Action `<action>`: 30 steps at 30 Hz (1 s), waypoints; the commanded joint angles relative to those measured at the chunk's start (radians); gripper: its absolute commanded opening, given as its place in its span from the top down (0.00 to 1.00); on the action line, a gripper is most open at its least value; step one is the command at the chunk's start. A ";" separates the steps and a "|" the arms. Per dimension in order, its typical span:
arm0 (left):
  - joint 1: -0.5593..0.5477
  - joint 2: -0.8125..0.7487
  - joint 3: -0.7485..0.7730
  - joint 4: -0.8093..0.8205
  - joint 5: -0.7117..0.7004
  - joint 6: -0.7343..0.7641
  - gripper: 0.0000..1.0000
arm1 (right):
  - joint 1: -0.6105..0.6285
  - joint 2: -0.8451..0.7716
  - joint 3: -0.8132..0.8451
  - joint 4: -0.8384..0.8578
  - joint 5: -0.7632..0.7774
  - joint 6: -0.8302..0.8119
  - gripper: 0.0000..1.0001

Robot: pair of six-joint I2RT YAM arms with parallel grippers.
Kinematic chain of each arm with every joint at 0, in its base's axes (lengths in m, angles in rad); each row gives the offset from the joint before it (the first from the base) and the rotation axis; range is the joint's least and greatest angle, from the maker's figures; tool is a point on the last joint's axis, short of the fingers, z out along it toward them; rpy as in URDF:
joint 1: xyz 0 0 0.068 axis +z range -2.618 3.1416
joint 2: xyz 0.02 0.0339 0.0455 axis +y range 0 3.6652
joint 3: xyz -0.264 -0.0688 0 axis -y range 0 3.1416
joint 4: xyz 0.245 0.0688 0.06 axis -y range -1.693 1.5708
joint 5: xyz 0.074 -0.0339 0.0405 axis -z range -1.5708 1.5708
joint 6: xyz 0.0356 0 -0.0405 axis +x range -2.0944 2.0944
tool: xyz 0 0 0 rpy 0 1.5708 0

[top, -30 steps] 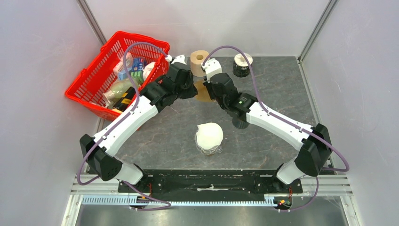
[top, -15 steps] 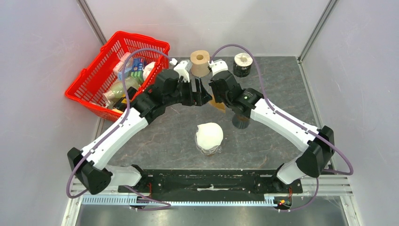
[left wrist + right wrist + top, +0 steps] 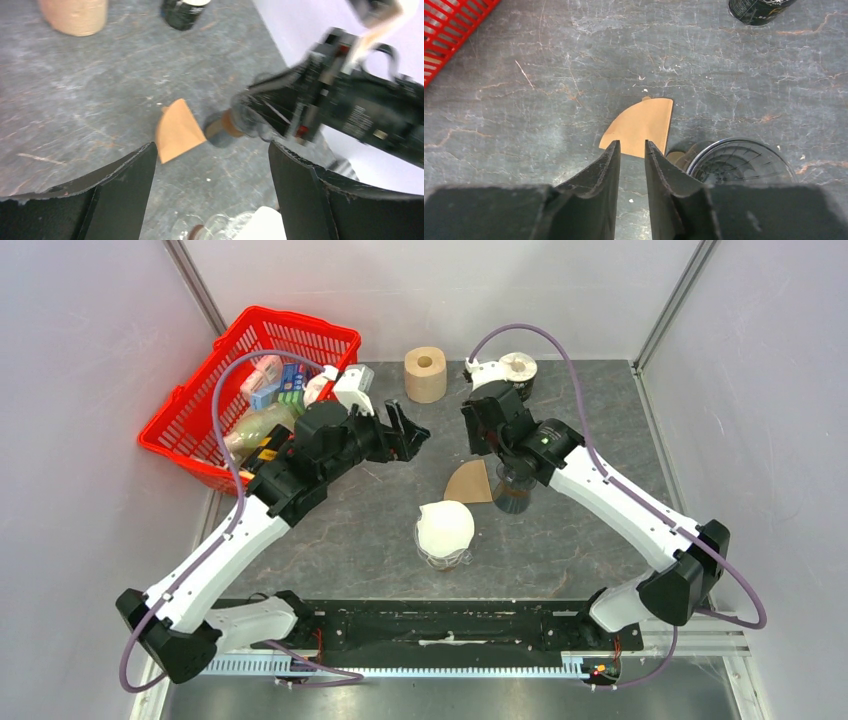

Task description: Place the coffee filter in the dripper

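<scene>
The brown, fan-shaped coffee filter [image 3: 468, 482] lies flat on the grey table, its right edge touching the glass dripper [image 3: 513, 495]. The right wrist view shows the filter [image 3: 641, 125] just beyond my right gripper's tips, with the ribbed dripper [image 3: 739, 162] to its right. My right gripper [image 3: 488, 448] [image 3: 632, 143] hangs above the filter's far corner, its jaws a narrow gap apart with nothing in them. My left gripper [image 3: 410, 433] [image 3: 211, 145] stands wide open and empty to the filter's left. Its camera also sees the filter [image 3: 176, 131] and the blurred dripper [image 3: 227, 127].
A red basket [image 3: 300, 325] of groceries stands at the back left. A brown paper roll [image 3: 425, 374] and a black can [image 3: 517, 377] stand along the back. A white rounded thing on a glass jug [image 3: 445, 528] sits just in front of the filter.
The left gripper has opened and risen a little. The filter, earlier up between both grippers, now lies on the table beside the dripper. The right arm has swung right.
</scene>
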 commanded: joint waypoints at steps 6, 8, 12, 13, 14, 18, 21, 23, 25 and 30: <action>0.182 0.162 -0.024 -0.057 -0.021 -0.093 0.11 | -0.041 0.103 0.120 -0.052 -0.072 0.030 0.30; 0.213 0.188 -0.026 -0.069 0.016 -0.096 0.11 | -0.080 0.191 0.188 -0.099 -0.112 0.054 0.18; 0.231 0.195 -0.064 -0.043 0.040 -0.078 0.11 | -0.168 0.347 0.314 -0.145 -0.342 -0.061 0.04; 0.232 0.193 -0.073 -0.034 0.048 -0.070 0.11 | -0.176 0.378 0.332 -0.146 -0.371 -0.138 0.03; 0.233 0.193 -0.076 -0.032 0.050 -0.064 0.11 | -0.181 0.405 0.349 -0.148 -0.376 -0.230 0.03; 0.236 0.189 -0.084 -0.035 0.046 -0.044 0.11 | -0.188 0.539 0.470 -0.234 -0.409 -0.454 0.03; 0.236 0.184 -0.084 -0.032 0.043 -0.036 0.10 | -0.189 0.624 0.556 -0.282 -0.443 -0.485 0.03; 0.236 0.180 -0.084 -0.034 0.045 -0.029 0.11 | -0.190 0.689 0.620 -0.323 -0.435 -0.445 0.03; 0.236 0.178 -0.084 -0.037 0.035 -0.024 0.10 | -0.190 0.727 0.650 -0.348 -0.435 -0.408 0.03; 0.236 0.172 -0.086 -0.048 0.016 -0.001 0.10 | -0.190 0.776 0.648 -0.415 -0.406 -0.376 0.03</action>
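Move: The brown coffee filter lies flat on the table, about 7 cm ahead of my right hand, straight on and some 25 cm below. The dark dripper on its glass carafe stands about 9 cm to the right of the filter and 3 cm nearer me; the glass dripper lined with white is some 14 cm nearer than the filter and 5 cm to its left. From my left hand the brown filter is about 9 cm ahead, 11 cm right and 32 cm down. I open my right fingers from about a quarter to wide and reach forward some 9 cm, then sink about 15 cm towards the brown filter, tipping the fingers down by roughly 25 degrees and turning counter-clockwise. I lower my left hand too, slightly forward and to the left, tilting it down with its fingers kept open, then hold still. I touch nothing. ##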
